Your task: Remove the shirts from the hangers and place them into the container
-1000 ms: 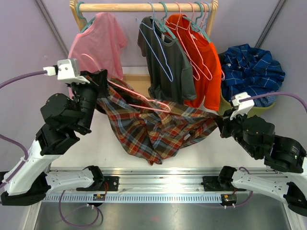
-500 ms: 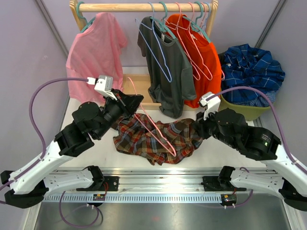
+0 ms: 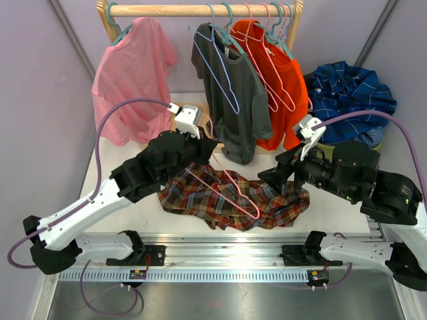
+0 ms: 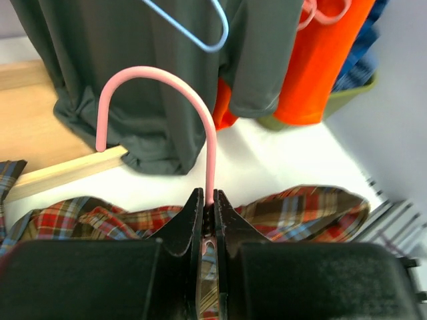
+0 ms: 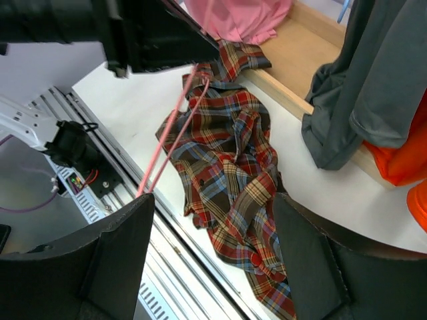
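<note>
The red-brown-green plaid shirt (image 3: 280,203) lies crumpled on the white table near the front edge, also in the right wrist view (image 5: 233,173). My left gripper (image 3: 205,150) (image 4: 209,197) is shut on the neck of a pink hanger (image 3: 230,190), just under its hook (image 4: 167,77). The hanger's triangle slants across the top of the shirt. My right gripper (image 3: 277,177) (image 5: 213,200) is open above the shirt's right end, holding nothing. The olive container (image 4: 333,110) stands at the back right with a dark blue plaid shirt (image 3: 350,97) heaped in it.
A wooden rail (image 3: 200,10) at the back carries a pink shirt (image 3: 133,80), a dark grey shirt (image 3: 233,100) and an orange shirt (image 3: 287,87), plus an empty lavender hanger (image 3: 220,73). The rack's wooden base (image 5: 313,60) sits behind the plaid shirt. A metal rail (image 3: 220,253) borders the table's front.
My right gripper has opened and let go of the plaid shirt, which dropped from being stretched between the arms onto the table. The left arm swung right with the pink hanger.
</note>
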Controlling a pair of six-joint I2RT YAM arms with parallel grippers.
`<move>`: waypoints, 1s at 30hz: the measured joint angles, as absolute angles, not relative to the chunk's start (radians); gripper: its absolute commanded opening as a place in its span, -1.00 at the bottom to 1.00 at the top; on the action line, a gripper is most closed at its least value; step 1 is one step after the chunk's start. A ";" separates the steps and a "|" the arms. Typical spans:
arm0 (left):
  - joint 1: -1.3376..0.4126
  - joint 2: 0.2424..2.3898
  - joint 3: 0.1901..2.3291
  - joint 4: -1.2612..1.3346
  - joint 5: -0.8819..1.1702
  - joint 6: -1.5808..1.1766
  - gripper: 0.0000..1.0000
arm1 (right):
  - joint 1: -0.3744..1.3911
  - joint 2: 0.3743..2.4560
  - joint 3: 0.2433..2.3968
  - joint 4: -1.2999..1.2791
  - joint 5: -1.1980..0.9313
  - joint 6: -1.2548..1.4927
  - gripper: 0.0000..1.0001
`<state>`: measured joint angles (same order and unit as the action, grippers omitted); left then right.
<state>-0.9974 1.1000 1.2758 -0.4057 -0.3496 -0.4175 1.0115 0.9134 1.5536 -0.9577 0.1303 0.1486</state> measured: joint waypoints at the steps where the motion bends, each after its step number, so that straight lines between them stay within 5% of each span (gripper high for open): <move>1: -0.997 1.119 1.289 -0.419 -0.348 -0.410 -1.00 | 1.011 0.913 1.565 -0.959 0.124 0.146 0.57; 21: -0.997 1.195 1.364 -0.477 -0.355 -0.341 -1.00 | 1.011 1.080 1.447 -0.885 -0.148 0.193 0.47; 30: -1.002 1.222 1.380 -0.477 -0.372 -0.328 -1.00 | 1.011 1.088 1.438 -0.858 -0.178 0.213 -0.45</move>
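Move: The right hand, open and empty, goes for the lower right end of the pink hanger, about 9 cm to its left, 3 cm back and some 6 cm below. The plaid shirt lies crumpled on the table, roughly 4 cm ahead, 10 cm left and 33 cm down; the grey-green shirt hangs about 24 cm ahead, 11 cm left and 8 cm lower. From the left hand, pinching the hanger's neck, that hanger end is some 12 cm back, 9 cm right and 3 cm below. Leftward and down, the right hand swings about 8 cm across and 7 cm lower, easing back a little, to the pink hanger's lower right end, fingers tipping down and turning counter-clockwise some 15 degrees each. It slows there and its wide-open fingers draw in around the shoulder bar, not yet shut. The left hand keeps its pinch on the neck, creeping a couple of centimetres forward and right and rolling its left side up. ##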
